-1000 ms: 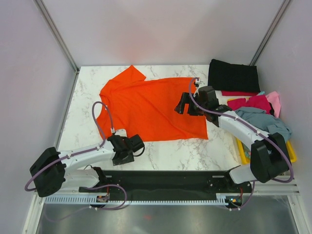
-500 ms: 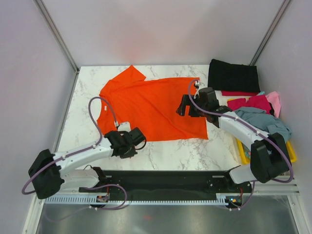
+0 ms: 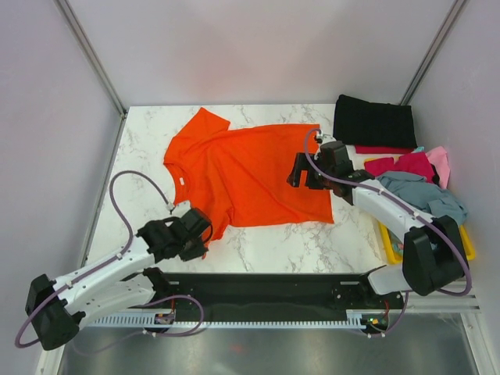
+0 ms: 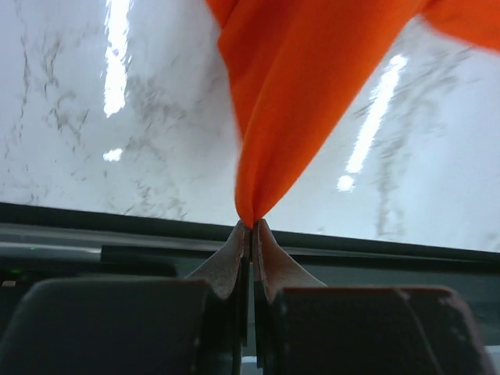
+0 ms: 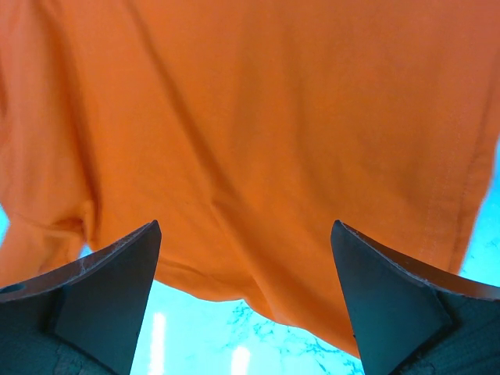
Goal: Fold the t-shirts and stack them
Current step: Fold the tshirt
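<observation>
A bright orange t-shirt [image 3: 250, 168] lies spread on the marble table [image 3: 273, 246]. My left gripper [image 3: 208, 233] is shut on its near-left corner, and the left wrist view shows orange cloth [image 4: 297, 101] pinched between the closed tips [image 4: 251, 225] and rising away taut. My right gripper [image 3: 294, 170] hovers open over the shirt's right side. In the right wrist view its fingers [image 5: 246, 234] stand wide apart above the orange cloth [image 5: 250, 117] and its hem. A folded black t-shirt [image 3: 373, 123] lies at the back right. Pink, red and grey-blue t-shirts [image 3: 414, 176] are piled at the right.
A yellow bin [image 3: 388, 244] under the pile sits at the table's right edge. Grey walls enclose the table at the left, the back and the right. The black base rail [image 3: 258, 289] runs along the near edge.
My left gripper shut on the shirt's near-left corner and drew back toward the near left, pulling that side of the shirt with it. The right gripper barely moved.
</observation>
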Controlling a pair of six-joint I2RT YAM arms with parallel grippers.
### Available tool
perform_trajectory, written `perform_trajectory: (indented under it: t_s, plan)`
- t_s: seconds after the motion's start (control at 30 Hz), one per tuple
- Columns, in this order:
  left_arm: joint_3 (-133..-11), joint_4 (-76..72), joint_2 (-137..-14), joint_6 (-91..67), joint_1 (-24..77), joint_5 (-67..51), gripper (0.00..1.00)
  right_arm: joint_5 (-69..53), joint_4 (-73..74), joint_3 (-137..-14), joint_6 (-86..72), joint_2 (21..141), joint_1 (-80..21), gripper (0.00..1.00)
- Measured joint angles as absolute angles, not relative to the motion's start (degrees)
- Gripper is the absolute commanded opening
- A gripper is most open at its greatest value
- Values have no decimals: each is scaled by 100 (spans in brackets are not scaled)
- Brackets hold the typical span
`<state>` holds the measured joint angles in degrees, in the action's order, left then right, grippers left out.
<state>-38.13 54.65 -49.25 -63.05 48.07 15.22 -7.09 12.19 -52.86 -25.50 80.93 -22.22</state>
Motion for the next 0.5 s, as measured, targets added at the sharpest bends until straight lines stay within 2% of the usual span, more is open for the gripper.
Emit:
perform_trajectory:
  t_s: [0.2, 0.33, 0.5]
  plan:
    - [-2814, 5306, -4578, -6386, 4797, 987, 5, 104, 1710, -4683, -2832, 7179, -1911, 98]
    - [-2851, 5166, -4497, -6388, 4755, 1026, 3, 193, 1850, -4375, -2971, 6692, -1844, 98]
    - [-3413, 4936, -5002, -5948, 3942, 991, 2, -23, 1861, -4292, -3037, 7054, -1855, 98]
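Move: The orange t-shirt's near sleeve is already pinched in the left hand, and its root on the body lies about 11 cm ahead of that hand, 3 cm right and 7 cm below; the collar tag is some 21 cm ahead and 7 cm left. The shirt's near right hem corner is roughly 12 cm back from the open right hand, 9 cm right and 11 cm below, or 10 cm ahead and 34 cm right of the left hand. From the right hand, the black folded stack is 17 cm ahead and 20 cm right, the laundry basket 7 cm back and 33 cm right. The held sleeve is swung down and back by the left hand, about 5 cm in all, then carried forward again some 4 cm and slightly up, fingers keeping their pinch. Meanwhile the right hand, fingers wide open and clear of the cloth, sweeps right some 6 cm and back 4 cm over the shirt, turning about 12 degrees clockwise, then sinks towards the near right hem corner. ##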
